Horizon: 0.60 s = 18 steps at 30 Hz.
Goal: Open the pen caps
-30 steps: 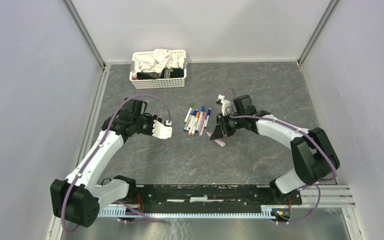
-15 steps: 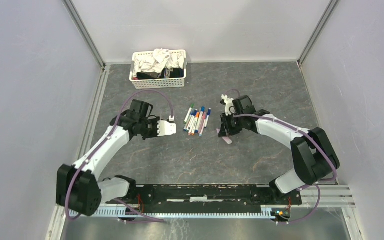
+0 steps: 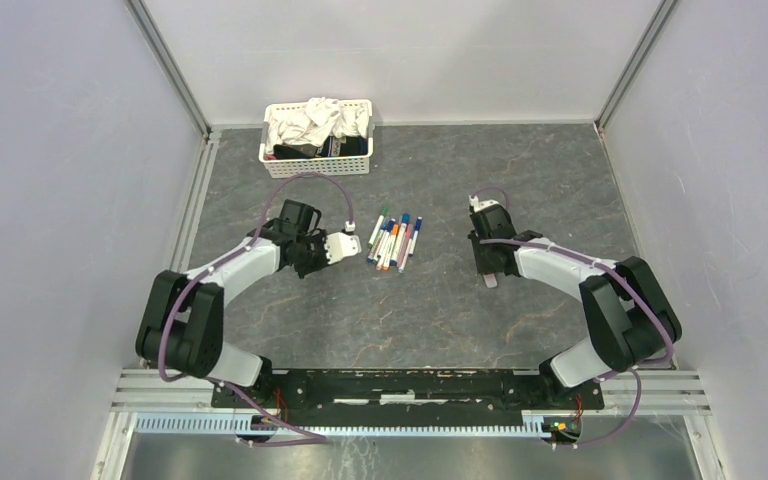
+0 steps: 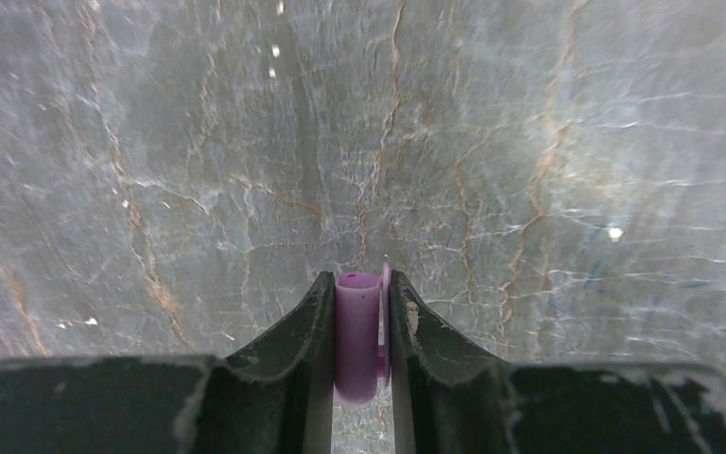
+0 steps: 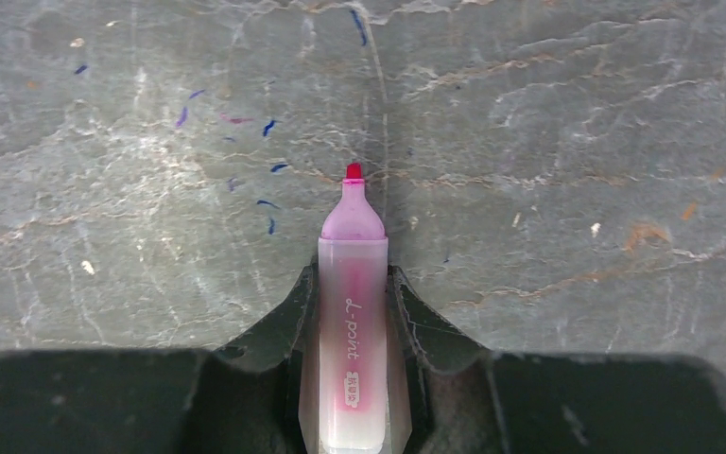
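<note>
My left gripper is shut on a short purple pen cap, which stands upright between the fingers just above the grey table. From above, the left gripper sits just left of a row of several pens with white barrels and coloured caps. My right gripper is shut on the wide lilac-pink pen; its cap is off and its red tip points towards the back. In the top view the right gripper is to the right of the row, with the pen's pink end showing below it.
A white basket of cloths stands at the back left. Small blue ink marks dot the table ahead of the right gripper. Grey walls and metal rails enclose the table on three sides.
The two grippers have drawn apart. The right one carried the pink pen rightward, away from the row. The left one came down towards the table with the purple cap.
</note>
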Motion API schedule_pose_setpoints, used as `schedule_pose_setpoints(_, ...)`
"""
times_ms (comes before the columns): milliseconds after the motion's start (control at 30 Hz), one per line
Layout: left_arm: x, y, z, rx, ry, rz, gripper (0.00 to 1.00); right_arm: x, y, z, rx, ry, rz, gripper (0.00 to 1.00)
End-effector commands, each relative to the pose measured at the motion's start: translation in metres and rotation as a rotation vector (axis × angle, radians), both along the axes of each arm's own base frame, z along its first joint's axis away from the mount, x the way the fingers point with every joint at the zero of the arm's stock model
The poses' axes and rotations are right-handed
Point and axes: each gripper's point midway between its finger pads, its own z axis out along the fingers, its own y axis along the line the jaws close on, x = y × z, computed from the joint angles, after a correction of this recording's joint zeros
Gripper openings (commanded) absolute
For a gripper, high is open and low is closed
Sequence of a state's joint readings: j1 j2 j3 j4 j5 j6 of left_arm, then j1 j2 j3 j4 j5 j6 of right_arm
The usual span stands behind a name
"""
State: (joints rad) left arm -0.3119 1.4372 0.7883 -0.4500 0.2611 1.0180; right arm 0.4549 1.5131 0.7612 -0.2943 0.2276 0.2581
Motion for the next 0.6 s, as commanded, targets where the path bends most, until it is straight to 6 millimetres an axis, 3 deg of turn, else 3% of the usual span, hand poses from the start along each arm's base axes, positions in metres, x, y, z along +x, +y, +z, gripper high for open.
schedule_pose_setpoints(0,0.018,0.01,-0.016,0.056,-0.057,0.06,0.17,0.005,-0.018,0.01,-0.055,-0.064,-0.081,0.2)
schedule_pose_setpoints(167,0.021,0.014,-0.026,0.082,-0.051,0.074,0.22,0.003,-0.022,0.016,-0.059,-0.075,-0.094,0.37)
schedule_pose_setpoints(233,0.019,0.012,-0.025,0.066,-0.036,0.079,0.36,0.005,-0.021,0.023,-0.056,-0.087,-0.098,0.46)
schedule_pose_setpoints(300,0.019,0.009,-0.02,0.05,-0.029,0.083,0.45,0.009,-0.022,0.034,-0.055,-0.108,-0.115,0.5)
schedule_pose_setpoints(367,0.017,0.005,-0.012,0.027,-0.017,0.09,0.62,0.014,-0.02,0.045,-0.037,-0.133,-0.127,0.54)
schedule_pose_setpoints(400,0.02,0.002,-0.004,0.008,-0.019,0.093,0.73,0.017,-0.017,0.052,-0.024,-0.149,-0.131,0.55)
schedule_pose_setpoints(467,0.021,-0.004,0.01,-0.032,-0.01,0.107,0.79,0.023,-0.01,0.064,0.004,-0.178,-0.131,0.56)
schedule_pose_setpoints(500,0.022,-0.009,0.02,-0.057,-0.004,0.112,0.93,0.026,-0.004,0.07,0.026,-0.193,-0.126,0.56)
schedule_pose_setpoints(567,0.022,-0.015,0.039,-0.099,0.018,0.131,0.99,0.032,0.013,0.082,0.069,-0.222,-0.102,0.56)
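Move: The cap pinched in my left hand goes to bare table about 2 cm ahead, 1 cm left and 3 cm below; the green-capped pen, first of the pen row, stands some 9 cm ahead and 15 cm right of this hand. My right hand still grips the uncapped pink highlighter over its resting spot, roughly 1 cm below and level with the hand, with the row's nearest blue-capped pen about 7 cm ahead and 17 cm left. I set both parts down and let go. My left hand sinks 2 cm while easing forward a little over 2 cm, opens wide around the cap, then starts to rise. My right hand slides almost 2 cm right at table height, opens to about half so the highlighter comes free, then lifts some 4 cm off it, drawing slightly forward. ##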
